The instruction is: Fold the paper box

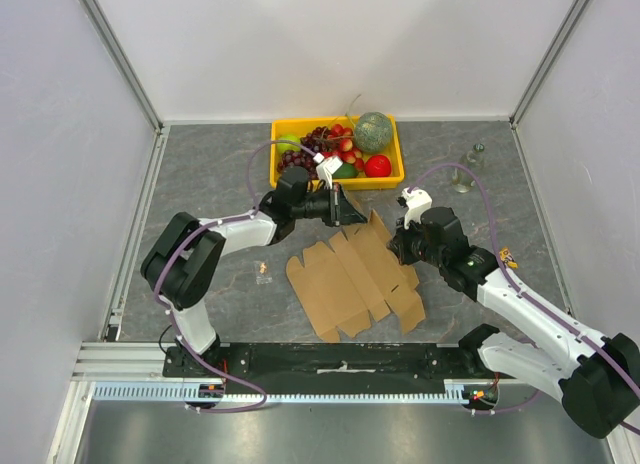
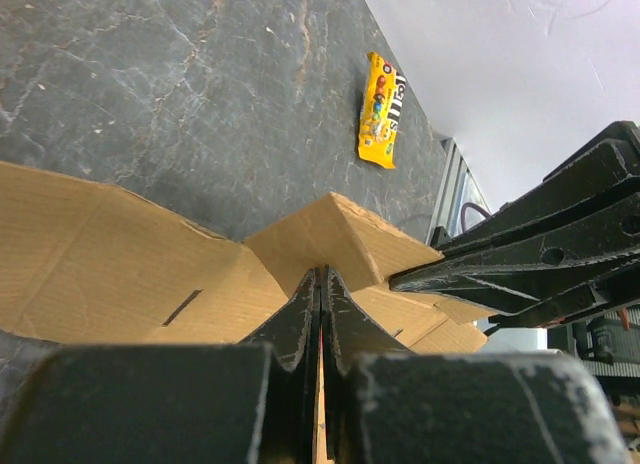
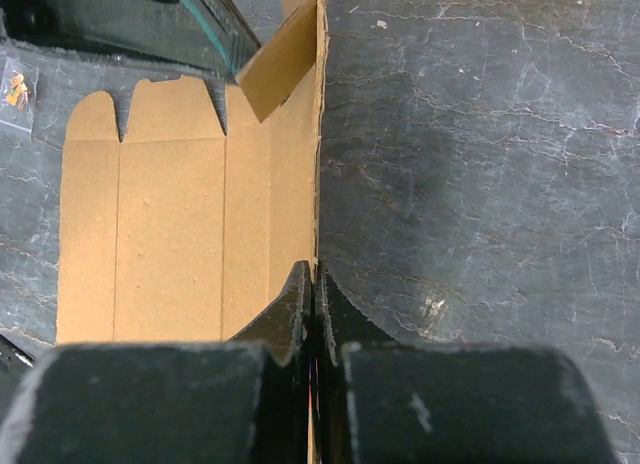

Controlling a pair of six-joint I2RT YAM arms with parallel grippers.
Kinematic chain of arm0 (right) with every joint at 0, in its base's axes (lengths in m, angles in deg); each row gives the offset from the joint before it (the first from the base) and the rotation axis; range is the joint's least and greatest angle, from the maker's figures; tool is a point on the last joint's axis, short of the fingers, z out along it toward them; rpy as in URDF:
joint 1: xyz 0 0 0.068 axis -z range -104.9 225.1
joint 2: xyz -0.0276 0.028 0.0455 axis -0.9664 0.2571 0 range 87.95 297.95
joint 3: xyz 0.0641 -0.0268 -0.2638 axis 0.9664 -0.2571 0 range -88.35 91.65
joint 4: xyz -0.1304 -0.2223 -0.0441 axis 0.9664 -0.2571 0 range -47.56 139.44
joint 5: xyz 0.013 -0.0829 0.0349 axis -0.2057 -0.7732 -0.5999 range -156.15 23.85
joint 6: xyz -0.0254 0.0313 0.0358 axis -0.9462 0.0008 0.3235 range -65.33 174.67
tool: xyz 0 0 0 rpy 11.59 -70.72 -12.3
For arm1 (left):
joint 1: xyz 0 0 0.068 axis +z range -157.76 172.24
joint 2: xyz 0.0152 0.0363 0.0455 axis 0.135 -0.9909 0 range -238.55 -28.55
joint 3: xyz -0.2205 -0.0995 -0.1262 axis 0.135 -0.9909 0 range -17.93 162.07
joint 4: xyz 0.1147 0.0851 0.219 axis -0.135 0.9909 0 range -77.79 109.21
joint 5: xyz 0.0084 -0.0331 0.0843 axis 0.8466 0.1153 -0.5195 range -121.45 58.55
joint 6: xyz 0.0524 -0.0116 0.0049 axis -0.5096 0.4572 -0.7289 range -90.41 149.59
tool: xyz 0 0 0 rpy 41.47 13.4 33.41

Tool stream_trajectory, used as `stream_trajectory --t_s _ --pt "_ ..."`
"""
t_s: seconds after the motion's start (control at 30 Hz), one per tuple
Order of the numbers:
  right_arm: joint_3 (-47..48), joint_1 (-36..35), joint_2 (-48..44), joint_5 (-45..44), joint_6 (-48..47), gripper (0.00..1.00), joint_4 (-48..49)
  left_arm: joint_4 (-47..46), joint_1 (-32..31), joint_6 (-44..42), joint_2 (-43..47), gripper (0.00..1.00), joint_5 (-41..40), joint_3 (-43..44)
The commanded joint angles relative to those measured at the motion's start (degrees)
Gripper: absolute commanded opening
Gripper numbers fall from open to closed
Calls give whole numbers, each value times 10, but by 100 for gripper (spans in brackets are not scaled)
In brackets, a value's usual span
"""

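The paper box (image 1: 350, 284) is a brown cardboard die-cut sheet lying mostly flat on the grey table, between the two arms. My left gripper (image 1: 357, 216) is shut on a raised flap at the sheet's far edge. In the left wrist view its jaws (image 2: 320, 276) pinch the cardboard (image 2: 100, 254) edge-on. My right gripper (image 1: 399, 248) is shut on the sheet's right edge, which it holds lifted. In the right wrist view its jaws (image 3: 315, 271) clamp the upright edge of the paper box (image 3: 170, 224).
A yellow crate (image 1: 385, 182) of fruit stands at the back, just behind the left gripper. A small yellow candy packet (image 1: 262, 272) (image 2: 382, 109) lies right of the sheet. Clear small objects (image 1: 465, 169) sit at the back right. Aluminium frame posts border the table.
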State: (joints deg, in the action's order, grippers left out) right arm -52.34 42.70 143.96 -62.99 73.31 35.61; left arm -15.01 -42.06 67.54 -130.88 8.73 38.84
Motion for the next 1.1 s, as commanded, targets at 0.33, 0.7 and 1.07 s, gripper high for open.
stream_trajectory --t_s 0.33,0.7,1.07 --pt "27 0 9 58 -4 0 18 -35 -27 32 -7 2 -1 32" --pt "28 0 4 66 -6 0 22 -25 -11 19 12 2 -12 -1" --pt "26 0 1 62 -11 0 6 48 83 -17 69 2 -90 -97"
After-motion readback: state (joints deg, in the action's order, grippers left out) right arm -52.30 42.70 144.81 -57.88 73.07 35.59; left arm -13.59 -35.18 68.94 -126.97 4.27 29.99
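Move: The left hand's shut fingertips are at the far-right side flap. Its middle lies about 3 cm to their right, 1 cm back and 1 cm lower, and about 6 cm ahead and 4 cm left of the right hand at much the same height. From the left hand, the far end panel lies some 3 cm ahead, 3 cm left and 4 cm below; the fruit crate is about 16 cm ahead, 5 cm left and 8 cm lower. With fingers shut, the left hand pushes the side flap a further 1 to 1.5 cm back and to the right, pauses there, then draws off it, sweeping roughly 8 cm left with some way forward and down, the wrist turning about 10 degrees counter-clockwise. The right hand keeps its pinch on the box's right panel edge and eases it about 1 cm left and 1 cm back. ##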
